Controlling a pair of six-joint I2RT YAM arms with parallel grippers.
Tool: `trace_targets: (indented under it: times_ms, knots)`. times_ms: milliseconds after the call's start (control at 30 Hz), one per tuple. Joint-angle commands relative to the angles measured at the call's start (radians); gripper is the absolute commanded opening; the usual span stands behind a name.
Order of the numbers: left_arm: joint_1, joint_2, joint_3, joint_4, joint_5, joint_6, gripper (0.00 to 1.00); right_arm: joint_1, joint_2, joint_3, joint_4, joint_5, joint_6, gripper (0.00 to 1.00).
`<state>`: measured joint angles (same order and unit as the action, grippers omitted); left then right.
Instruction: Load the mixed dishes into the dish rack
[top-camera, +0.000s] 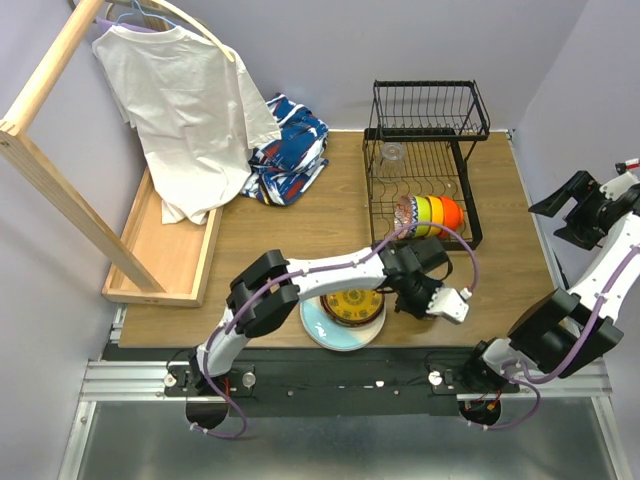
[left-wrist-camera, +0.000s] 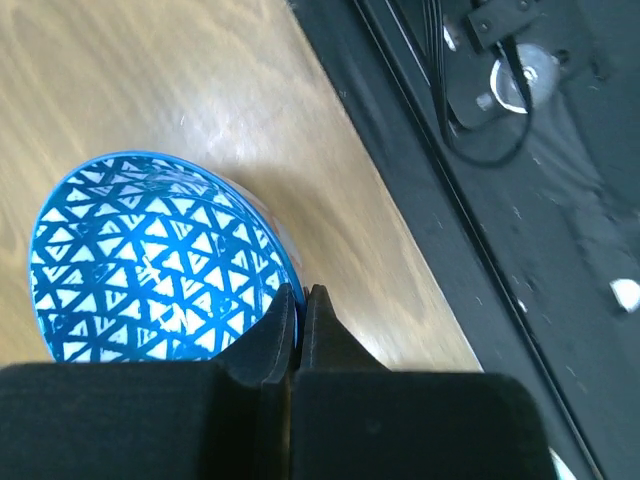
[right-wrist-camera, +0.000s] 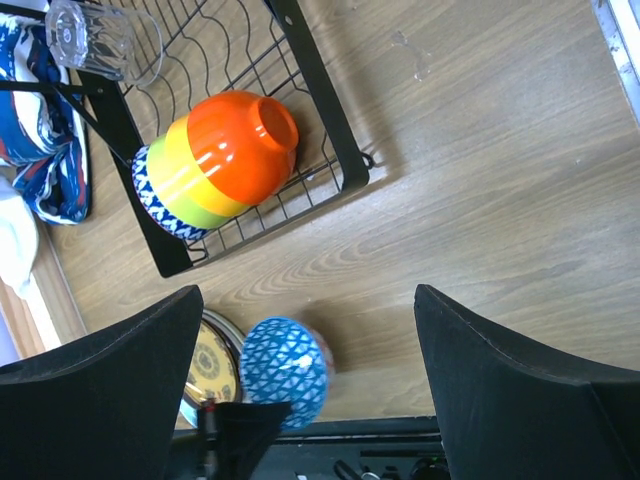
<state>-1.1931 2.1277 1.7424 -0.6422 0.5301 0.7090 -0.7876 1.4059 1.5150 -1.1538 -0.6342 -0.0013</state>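
My left gripper (left-wrist-camera: 301, 292) is shut on the rim of a blue triangle-patterned bowl (left-wrist-camera: 150, 265), low over the wooden table near its front edge. The right wrist view shows that bowl (right-wrist-camera: 285, 368) tilted beside the plates. A yellow-brown plate (top-camera: 352, 304) lies on a pale blue plate (top-camera: 325, 330) under the left arm. The black wire dish rack (top-camera: 470, 195) holds nested orange, yellow, green and patterned bowls (right-wrist-camera: 225, 160) on their sides, and a clear glass cup (right-wrist-camera: 100, 40). My right gripper (right-wrist-camera: 305, 300) hangs open and empty, high at the table's right side.
A shallow wooden tray (top-camera: 165, 250) sits at the left under a wooden frame with a white T-shirt (top-camera: 180, 100) on a hanger. Folded blue patterned cloth (top-camera: 290, 150) lies left of the rack. A black rail (left-wrist-camera: 520, 250) runs along the table's front edge.
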Motion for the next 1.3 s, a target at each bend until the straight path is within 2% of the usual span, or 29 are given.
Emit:
trace_targets:
  times_ms: [0, 100, 233, 267, 333, 433, 467, 500, 533, 567, 633, 667, 767, 967, 1133, 1267]
  knots:
    - [0.070, -0.118, 0.084, -0.115, 0.137, -0.046, 0.00, -0.002, -0.031, -0.041, 0.034, -0.012, 0.024, 0.93]
    - [0.137, -0.150, 0.224, -0.201, 0.197, -0.081, 0.00, -0.004, -0.021, -0.064, 0.060, -0.027, 0.037, 0.93]
    - [0.289, -0.192, 0.324, -0.159, 0.329, -0.285, 0.00, -0.002, 0.008, -0.062, 0.057, 0.002, 0.011, 0.93]
    - [0.359, -0.202, 0.312, -0.087, 0.341, -0.378, 0.00, -0.004, 0.010, -0.058, 0.054, 0.004, -0.029, 0.93]
    - [0.418, -0.230, 0.280, -0.009, 0.372, -0.455, 0.00, 0.002, 0.004, -0.062, 0.065, -0.022, -0.089, 0.93]
    - [0.501, -0.259, 0.159, 0.187, 0.366, -0.641, 0.00, 0.077, -0.027, -0.085, 0.162, 0.042, -0.052, 0.93]
    - [0.518, -0.290, 0.052, 0.360, 0.358, -0.702, 0.00, 0.111, -0.028, -0.084, 0.184, 0.071, -0.054, 0.93]
    - [0.536, -0.305, -0.005, 0.457, 0.355, -0.849, 0.00, 0.140, -0.031, -0.084, 0.204, 0.129, -0.051, 0.93]
    - [0.562, -0.317, -0.056, 0.557, 0.347, -0.921, 0.00, 0.175, -0.038, -0.084, 0.238, 0.155, -0.043, 0.93]
    - [0.576, -0.327, -0.129, 0.737, 0.343, -0.997, 0.00, 0.185, -0.039, -0.075, 0.250, 0.175, -0.036, 0.93]
    - [0.596, -0.318, -0.177, 0.902, 0.340, -1.209, 0.00, 0.205, -0.024, -0.058, 0.262, 0.231, -0.025, 0.93]
    - [0.599, -0.305, -0.220, 1.041, 0.332, -1.270, 0.00, 0.214, -0.015, -0.050, 0.264, 0.251, -0.026, 0.93]
    - [0.602, -0.267, -0.279, 1.257, 0.294, -1.436, 0.00, 0.238, 0.036, -0.018, 0.264, 0.300, -0.046, 0.93]
    - [0.613, -0.149, -0.313, 1.493, 0.202, -1.675, 0.00, 0.248, 0.107, 0.067, 0.221, 0.320, -0.034, 0.93]
    - [0.625, -0.078, -0.336, 1.589, 0.147, -1.795, 0.00, 0.249, 0.088, 0.027, 0.221, 0.337, -0.037, 0.93]
    - [0.630, -0.039, -0.368, 1.650, 0.110, -1.836, 0.00, 0.249, 0.058, -0.006, 0.215, 0.343, -0.039, 0.93]
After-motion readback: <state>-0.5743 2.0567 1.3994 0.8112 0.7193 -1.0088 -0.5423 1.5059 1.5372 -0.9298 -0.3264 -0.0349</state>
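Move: The left gripper already pinches the last patterned bowl by its rim. The open place at the left end of the rack's bowl row lies about 23 cm ahead and 8 cm to its left, roughly level in height. The bowl row's middle is 24 cm ahead and 1 cm to the right, the glass some 36 ahead and 8 left, and the brown plates 4 ahead, 16 left and 6 below. From the right hand that place is about 6 cm ahead, 34 left and 18 below. Keep the left fingers shut on the bowl's rim and swing it quickly up and forward, some 23 cm up and leftward too, then ease down about 5 cm while still going forward, to hang above the rack's left side. Roll the wrist roughly 90 degrees on the way, so the steeply down-pointing fingers end level, pointing right. Shift the empty, open right hand about 6 cm forward, its left side tipping down. ##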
